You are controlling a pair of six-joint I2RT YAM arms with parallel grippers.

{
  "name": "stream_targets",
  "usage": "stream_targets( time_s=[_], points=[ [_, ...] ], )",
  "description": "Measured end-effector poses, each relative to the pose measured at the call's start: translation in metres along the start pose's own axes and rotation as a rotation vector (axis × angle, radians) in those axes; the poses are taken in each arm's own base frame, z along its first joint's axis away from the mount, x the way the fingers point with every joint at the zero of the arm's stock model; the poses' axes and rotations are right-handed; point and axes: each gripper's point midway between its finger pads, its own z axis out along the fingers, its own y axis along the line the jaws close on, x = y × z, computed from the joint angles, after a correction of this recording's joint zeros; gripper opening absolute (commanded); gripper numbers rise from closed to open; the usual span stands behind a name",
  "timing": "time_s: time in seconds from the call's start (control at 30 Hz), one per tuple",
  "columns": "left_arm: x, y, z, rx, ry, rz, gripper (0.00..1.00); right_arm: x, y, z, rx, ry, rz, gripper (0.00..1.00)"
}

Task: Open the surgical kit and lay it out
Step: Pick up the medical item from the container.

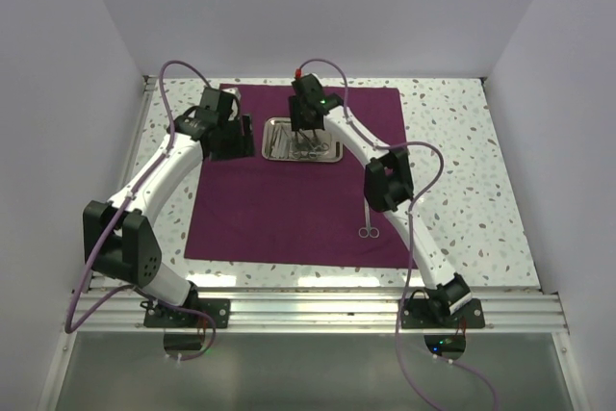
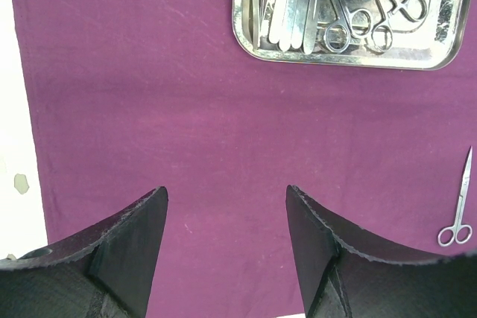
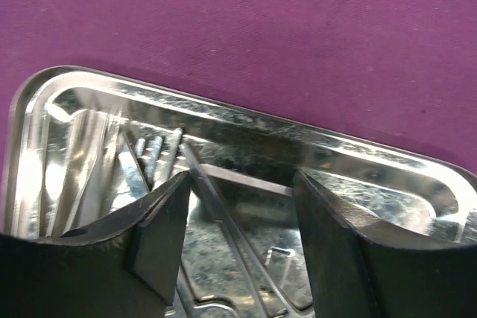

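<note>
The maroon cloth (image 1: 289, 209) lies spread flat on the table. A shiny steel tray (image 1: 332, 153) sits on its far middle and holds several silver instruments (image 2: 328, 13). One pair of scissors (image 1: 368, 218) lies on the cloth at the right, also in the left wrist view (image 2: 458, 206). My right gripper (image 1: 308, 134) is open and reaches down into the tray, its jaws either side of a thin instrument (image 3: 223, 217). My left gripper (image 1: 231, 144) is open and empty above the cloth (image 2: 149, 94), left of the tray (image 2: 257, 42).
The speckled white tabletop (image 1: 462, 180) surrounds the cloth. White walls close in the left, back and right sides. An aluminium rail (image 1: 308, 307) with both arm bases runs along the near edge.
</note>
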Motion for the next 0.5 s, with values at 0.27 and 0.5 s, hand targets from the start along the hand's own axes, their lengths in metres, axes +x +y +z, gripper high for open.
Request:
stream_targets(
  time_s=[0.27,0.5],
  points=[
    [-0.001,0.011,0.006,-0.015,0.012,-0.005,0.68,0.002,-0.019,0.003,0.076,-0.003,-0.022,0.32],
    [-0.001,0.014,0.009,-0.013,0.019,-0.013,0.68,0.006,-0.062,-0.004,0.151,0.035,-0.011,0.18]
  ],
)
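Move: The right hand is low in the tray, its open fingers around the tip end of the medical item, a ring-handled clamp whose middle lies about 3 cm back and 2 cm right, roughly 1 cm below. A second clamp lies about 4 cm back and 2 cm left; the straight instruments lie some 8 cm left and 3 cm back. From the left hand, the medical item is roughly 7 cm ahead, 21 cm right and 12 cm below. The right hand sweeps about 6 cm right along the tray's far side, closing its fingers on the clamp's tip. ##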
